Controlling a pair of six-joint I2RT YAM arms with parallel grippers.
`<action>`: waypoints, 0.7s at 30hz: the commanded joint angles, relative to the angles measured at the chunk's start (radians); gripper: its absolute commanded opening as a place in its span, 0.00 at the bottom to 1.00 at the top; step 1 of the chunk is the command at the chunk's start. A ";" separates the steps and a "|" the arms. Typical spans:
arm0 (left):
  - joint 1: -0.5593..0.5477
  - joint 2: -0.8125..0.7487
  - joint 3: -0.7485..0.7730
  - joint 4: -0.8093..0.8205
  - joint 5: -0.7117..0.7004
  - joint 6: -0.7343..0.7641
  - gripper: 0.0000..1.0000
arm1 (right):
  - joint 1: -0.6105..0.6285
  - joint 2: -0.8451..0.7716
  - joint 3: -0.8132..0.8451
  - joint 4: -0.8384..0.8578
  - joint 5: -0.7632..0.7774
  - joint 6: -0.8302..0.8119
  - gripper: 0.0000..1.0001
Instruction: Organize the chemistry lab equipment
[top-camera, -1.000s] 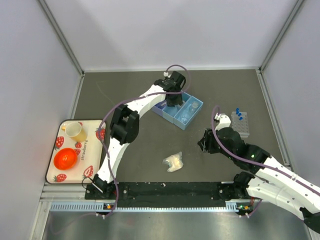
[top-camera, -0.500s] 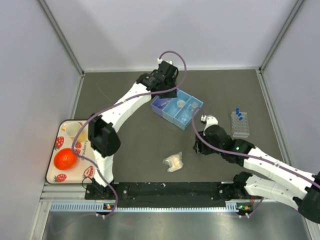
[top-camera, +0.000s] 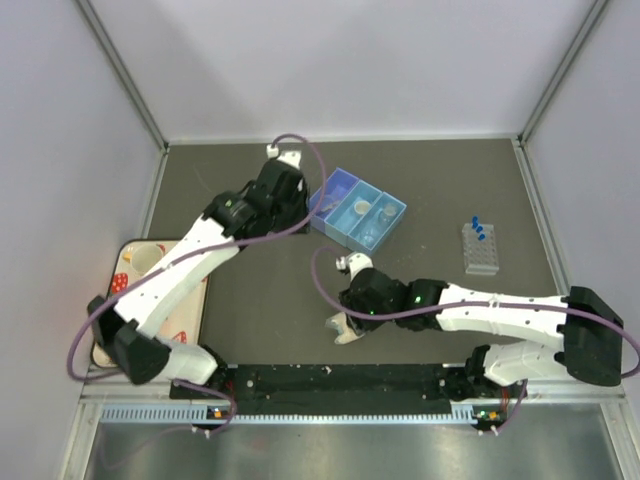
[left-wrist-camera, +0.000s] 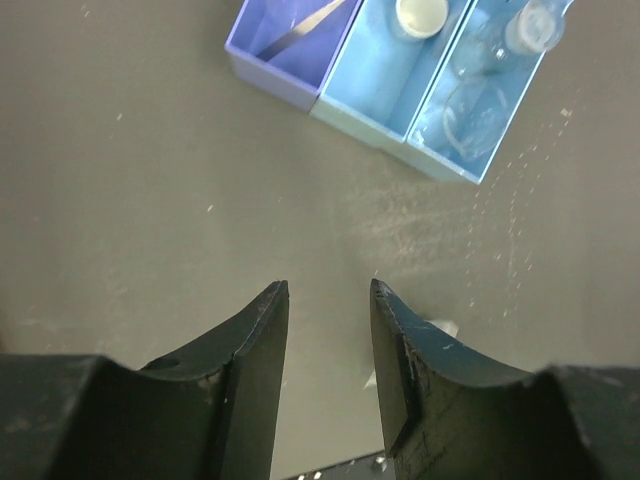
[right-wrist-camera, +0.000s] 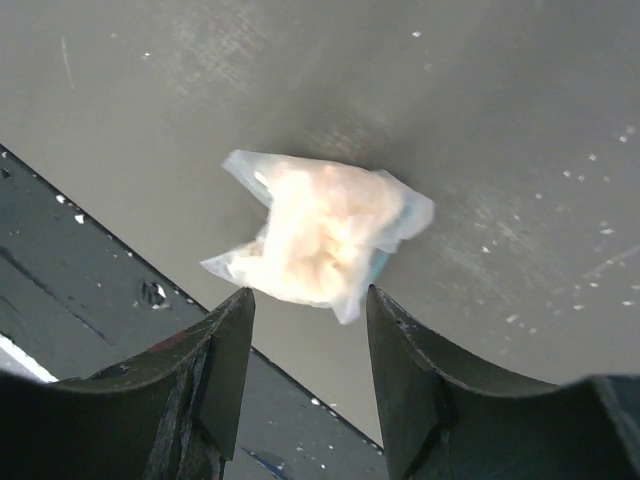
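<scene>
The pale yellowish packet (right-wrist-camera: 325, 237) lies on the dark table near the front rail, just ahead of my right gripper's (right-wrist-camera: 310, 297) open jaws, which hold nothing. From above, the right gripper (top-camera: 347, 316) hovers over the packet (top-camera: 345, 332). My left gripper (left-wrist-camera: 328, 290) is open and empty over bare table, short of the blue divided box (left-wrist-camera: 370, 95). That box holds the white round dish (left-wrist-camera: 421, 14) and the clear flask (left-wrist-camera: 535, 25). The clear tube rack (top-camera: 481, 253) with blue-capped tubes (top-camera: 478, 228) stands at the right.
A strawberry-print tray (top-camera: 135, 262) sits at the left edge, mostly hidden under my left arm (top-camera: 200, 250). The black front rail (right-wrist-camera: 80, 290) runs right beside the packet. A thin metal piece (left-wrist-camera: 305, 20) lies in the box's purple compartment.
My left gripper has drawn back from above the blue box toward the left. My right arm has swung left from near the tube rack to over the packet.
</scene>
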 joint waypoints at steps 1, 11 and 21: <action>0.002 -0.161 -0.125 0.039 -0.048 0.024 0.44 | 0.057 0.081 0.092 0.033 0.062 0.037 0.49; 0.003 -0.439 -0.343 0.067 -0.029 0.011 0.44 | 0.069 0.314 0.157 0.059 0.136 0.050 0.48; 0.003 -0.575 -0.534 0.103 -0.010 -0.014 0.45 | 0.069 0.395 0.163 0.055 0.139 0.077 0.00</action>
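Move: The plastic bag lies just below the right hand, about 3 cm to its left, 1 cm ahead and some 7 cm down. The middle of the three-compartment organiser is roughly 23 cm ahead of that hand and 1 cm to its left, and the test-tube rack about 16 cm ahead and 23 cm to its right, both on the table. From the left hand, the bag is around 16 cm back, 8 cm to the right and 23 cm below. The plastic bag is pinched across its middle by the right hand, which slides a little left over it, sinks about 6 cm onto it with the fingers steepening some 10 degrees, then shuts them from half open. Meanwhile the empty left hand draws away from the organiser, about 12 cm back and to the left, dipping slightly late on, its fingers staying half open. ##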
